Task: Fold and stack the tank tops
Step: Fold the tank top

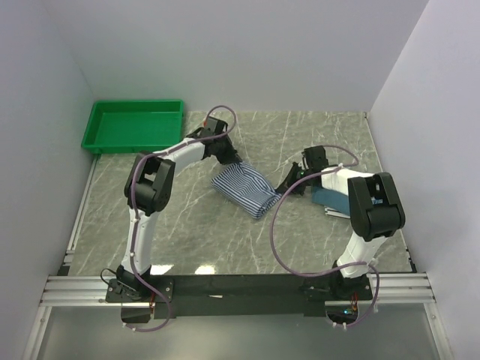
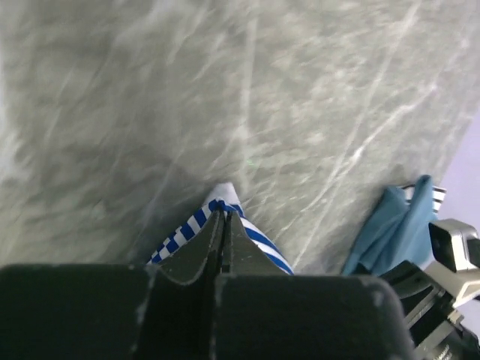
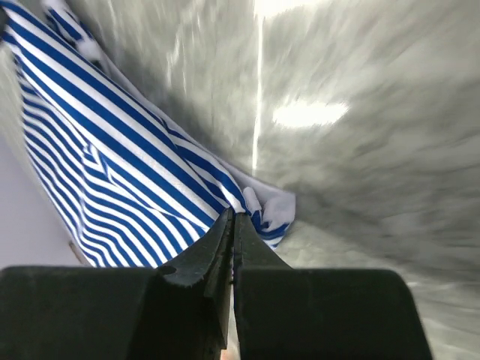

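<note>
The blue-and-white striped tank top [image 1: 241, 189] lies bunched in the middle of the table, stretched between my two grippers. My left gripper [image 1: 229, 166] is shut on its far left corner, and the left wrist view shows the striped hem [image 2: 259, 241] pinched at the left gripper [image 2: 222, 213]. My right gripper [image 1: 280, 193] is shut on the right end; in the right wrist view the striped cloth [image 3: 112, 172] fans out from the right gripper [image 3: 232, 217]. The teal-blue tank top [image 1: 330, 199] lies folded under my right arm, with a black-and-white striped edge [image 2: 438, 195] showing beside the teal cloth [image 2: 390, 225].
A green plastic tray [image 1: 135, 124] stands at the far left corner, partly off the marbled table [image 1: 187, 225]. White walls close in the left, back and right sides. My right arm [image 1: 371, 206] hangs over the folded pile near the table's right edge.
</note>
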`<move>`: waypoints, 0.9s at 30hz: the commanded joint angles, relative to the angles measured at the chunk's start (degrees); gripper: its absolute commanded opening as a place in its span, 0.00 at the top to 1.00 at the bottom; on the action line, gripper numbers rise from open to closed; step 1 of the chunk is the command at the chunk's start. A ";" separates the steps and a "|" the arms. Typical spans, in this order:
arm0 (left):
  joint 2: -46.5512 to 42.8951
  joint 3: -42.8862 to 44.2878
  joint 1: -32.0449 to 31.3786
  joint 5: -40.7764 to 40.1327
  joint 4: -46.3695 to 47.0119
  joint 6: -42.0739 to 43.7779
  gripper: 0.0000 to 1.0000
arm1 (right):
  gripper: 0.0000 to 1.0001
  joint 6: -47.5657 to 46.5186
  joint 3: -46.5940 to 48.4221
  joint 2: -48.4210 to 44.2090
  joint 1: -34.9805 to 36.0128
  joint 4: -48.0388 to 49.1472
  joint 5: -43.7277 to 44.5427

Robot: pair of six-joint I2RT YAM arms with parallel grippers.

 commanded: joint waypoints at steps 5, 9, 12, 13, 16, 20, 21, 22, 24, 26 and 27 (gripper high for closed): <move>0.05 7.24 0.53 4.56 9.57 -0.32 1.00 | 0.96 -0.72 0.95 -6.39 -2.24 2.38 1.60; -0.83 5.74 0.53 4.92 13.08 -1.72 0.99 | 0.96 -0.01 1.12 -9.20 -2.24 2.03 2.82; 0.56 7.23 0.36 6.06 13.97 -2.16 0.99 | 0.96 0.60 1.48 -8.86 -3.03 2.29 3.27; 1.01 7.93 0.27 6.23 14.05 -2.08 0.99 | 0.96 0.87 1.30 -8.68 -3.21 3.16 3.01; 2.76 10.92 -0.25 6.24 14.41 -1.99 0.99 | 0.96 2.01 1.21 -7.19 -4.17 4.40 3.01; 7.33 14.17 -0.61 8.16 14.40 -1.73 0.90 | 0.89 2.98 0.43 -6.22 -4.88 5.28 3.97; 7.69 14.44 -0.70 8.69 14.84 -1.64 0.86 | 0.78 3.15 -0.01 -6.57 -5.40 5.45 3.97; 8.04 14.45 -0.78 9.31 15.28 -1.55 0.80 | 0.73 3.24 -0.36 -6.83 -5.40 5.02 4.06; 7.87 14.18 -0.87 9.84 17.03 -1.03 0.66 | 0.64 3.42 -1.24 -8.76 -5.49 4.84 5.64; 6.99 13.57 -0.87 10.10 18.00 -0.67 0.57 | 0.57 3.77 -3.09 -10.87 -5.49 4.84 7.13; 5.34 13.22 -0.87 9.75 18.10 -0.24 0.55 | 0.53 3.86 -3.61 -13.40 -5.41 4.67 8.88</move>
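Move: Both hands already pinch the striped tank top by its far-right edge, close over the table. Its middle is about 10 cm back and 2 cm right of the left hand, some 4 cm lower; from the right hand it is roughly 12 cm left, 2 cm ahead and slightly lower. The tank top stack stands about 24 cm right and 1 cm back of the right hand; the green bin is 34 cm left and 13 cm ahead of the left hand. Still pinching the tank top's edge, both hands draw it up and forward-right over the table, the left about 6 cm up, the right some 5 cm. The left hand's fingers tilt outward by roughly 20 degrees. Then both grippers open about halfway and let go, the right ending clearly nearer the stack, while both sink slightly. ##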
